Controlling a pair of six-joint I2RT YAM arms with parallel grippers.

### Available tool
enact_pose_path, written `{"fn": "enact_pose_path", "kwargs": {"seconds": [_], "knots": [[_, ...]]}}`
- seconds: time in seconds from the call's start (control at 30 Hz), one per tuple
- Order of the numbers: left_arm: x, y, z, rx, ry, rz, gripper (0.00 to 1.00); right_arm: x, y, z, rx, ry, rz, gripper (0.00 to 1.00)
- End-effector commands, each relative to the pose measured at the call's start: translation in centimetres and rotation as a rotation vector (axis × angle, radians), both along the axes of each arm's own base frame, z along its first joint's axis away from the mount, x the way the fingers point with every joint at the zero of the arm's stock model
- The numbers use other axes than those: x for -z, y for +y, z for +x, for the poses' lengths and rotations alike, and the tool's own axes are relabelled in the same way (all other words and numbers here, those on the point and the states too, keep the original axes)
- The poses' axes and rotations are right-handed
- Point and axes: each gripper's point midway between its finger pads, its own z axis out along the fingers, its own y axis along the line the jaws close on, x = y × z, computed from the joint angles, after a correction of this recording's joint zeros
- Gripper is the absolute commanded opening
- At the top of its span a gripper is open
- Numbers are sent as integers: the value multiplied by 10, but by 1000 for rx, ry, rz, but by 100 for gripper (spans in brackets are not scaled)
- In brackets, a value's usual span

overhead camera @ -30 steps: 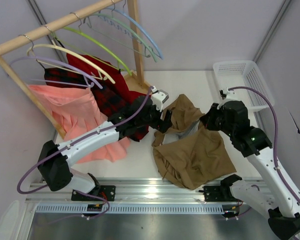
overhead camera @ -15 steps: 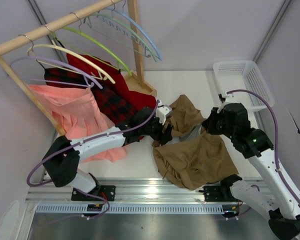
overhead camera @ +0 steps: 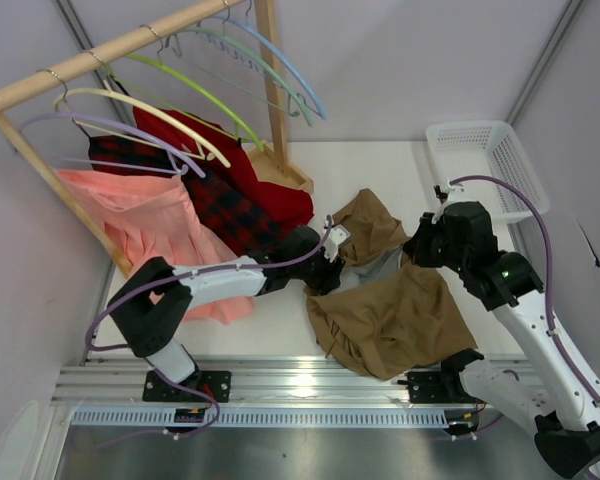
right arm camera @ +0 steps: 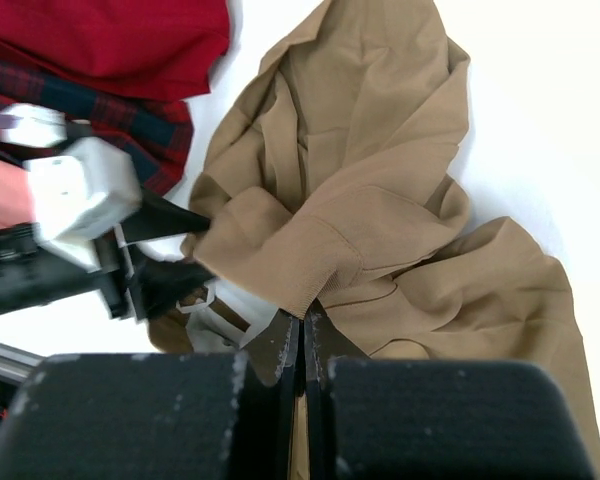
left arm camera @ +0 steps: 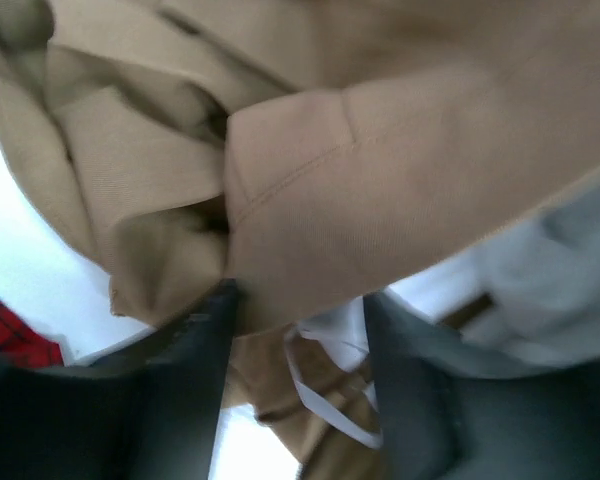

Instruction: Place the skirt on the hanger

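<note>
The tan skirt (overhead camera: 390,310) lies crumpled on the white table, one fold lifted toward the middle. My right gripper (overhead camera: 417,245) is shut on the skirt's waistband edge (right arm camera: 310,285), which comes out at its fingertips (right arm camera: 302,325). My left gripper (overhead camera: 330,268) has reached the skirt's left side. Its jaws stand open, with a waistband fold (left arm camera: 380,180) and a white label loop between the fingers (left arm camera: 180,390). The pale sage-green hanger (overhead camera: 248,55) hangs bare on the wooden rack at the back.
The wooden rack (overhead camera: 110,50) at back left carries several hangers, a red-and-black plaid skirt (overhead camera: 230,215) and a salmon-pink skirt (overhead camera: 140,220). A white basket (overhead camera: 480,150) stands at back right. A metal rail (overhead camera: 300,385) runs along the near edge.
My left arm has dropped low to the skirt's fold, and its jaws have narrowed around it. The right gripper has kept its hold and barely moved.
</note>
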Motion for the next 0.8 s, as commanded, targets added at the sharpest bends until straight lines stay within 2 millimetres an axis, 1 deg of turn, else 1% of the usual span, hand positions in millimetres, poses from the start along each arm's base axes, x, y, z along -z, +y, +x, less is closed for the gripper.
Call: {"fn": "enact_pose_path", "kwargs": {"seconds": [0.0, 0.07, 0.1, 0.13, 0.17, 0.2, 0.27, 0.3, 0.33, 0.37, 0.4, 0.43, 0.47, 0.5, 0.53, 0.57, 0.6, 0.63, 0.67, 0.7, 0.73, 0.77], "knots": [[-32, -15, 32, -55, -139, -54, 49, -35, 3, 4, -23, -96, 36, 0], [-42, -16, 37, -76, -164, -75, 38, -36, 2, 1, -21, -100, 38, 0], [-49, -18, 40, -86, -175, -89, 23, -37, 1, 1, -18, -103, 36, 0], [-54, -18, 42, -97, -188, -100, 15, -38, -1, 1, -13, -110, 34, 0], [-62, -15, 48, -135, -209, -103, 4, -39, -2, 1, -7, -113, 31, 0], [-77, -12, 53, -165, -236, -119, 0, -40, -3, 2, -3, -119, 28, 0], [-98, -1, 63, -241, -281, -108, 0, -41, -5, 3, 6, -124, 21, 0], [-119, 7, 64, -269, -309, -125, 0, -41, -6, 2, 7, -124, 18, 0], [-146, 8, 68, -291, -344, -153, 0, -44, -7, 3, 11, -131, 16, 0], [-151, 18, 66, -306, -344, -118, 0, -45, -8, 3, 15, -135, 15, 0], [-163, 28, 68, -345, -369, -108, 0, -48, -8, 4, 18, -143, 15, 0], [-206, 34, 68, -372, -419, -169, 0, -51, -9, 4, 21, -150, 13, 0], [-213, 43, 65, -382, -426, -150, 0, -61, -12, 6, 39, -176, 15, 0], [-234, 51, 66, -413, -456, -165, 0, -68, -14, 7, 46, -195, 13, 0], [-264, 60, 62, -428, -497, -199, 0, -76, -17, 9, 58, -215, 3, 0], [-275, 67, 60, -442, -511, -200, 0, -97, -25, 13, 103, -270, 0, 0], [-288, 75, 57, -453, -521, -189, 0, -109, -29, 16, 124, -300, 1, 0], [-297, 85, 57, -480, -534, -175, 0, -122, -32, 17, 147, -333, 7, 0], [-334, 92, 54, -506, -566, -221, 0, -134, -36, 19, 163, -366, 13, 0], [-327, 102, 51, -516, -541, -157, 0, -159, -36, 18, 166, -429, 46, 0], [-331, 111, 52, -549, -541, -126, 0, -170, -35, 17, 162, -459, 62, 0], [-349, 117, 50, -567, -544, -139, 0, -179, -34, 16, 152, -478, 78, 0]]}}
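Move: The left hand, half open just above the table, has the near-left edge of the brown skirt's waist almost between its fingertips, about 1 cm ahead and 2 cm below. From this hand the plaid garment's end lies some 12 cm left and 6 cm ahead, the red garment's end about 9 cm left and 20 cm ahead, both roughly 7 cm lower. From the right hand, which already holds the waist's other side, that left edge lies about 20 cm left, level fore and aft, some 18 cm below. The left hand dips about 1 cm and shuts its fingers on the skirt's waist edge while easing forward, then hoists it fast, some 30 cm up and finally leftward towards the hanger rack, swinging the fingertips up and counter-clockwise. The right hand keeps its pinch on the other side of the waist, almost still at first, then near the end rises about 12 cm too, tipping its fingers up and drifting slightly right. ##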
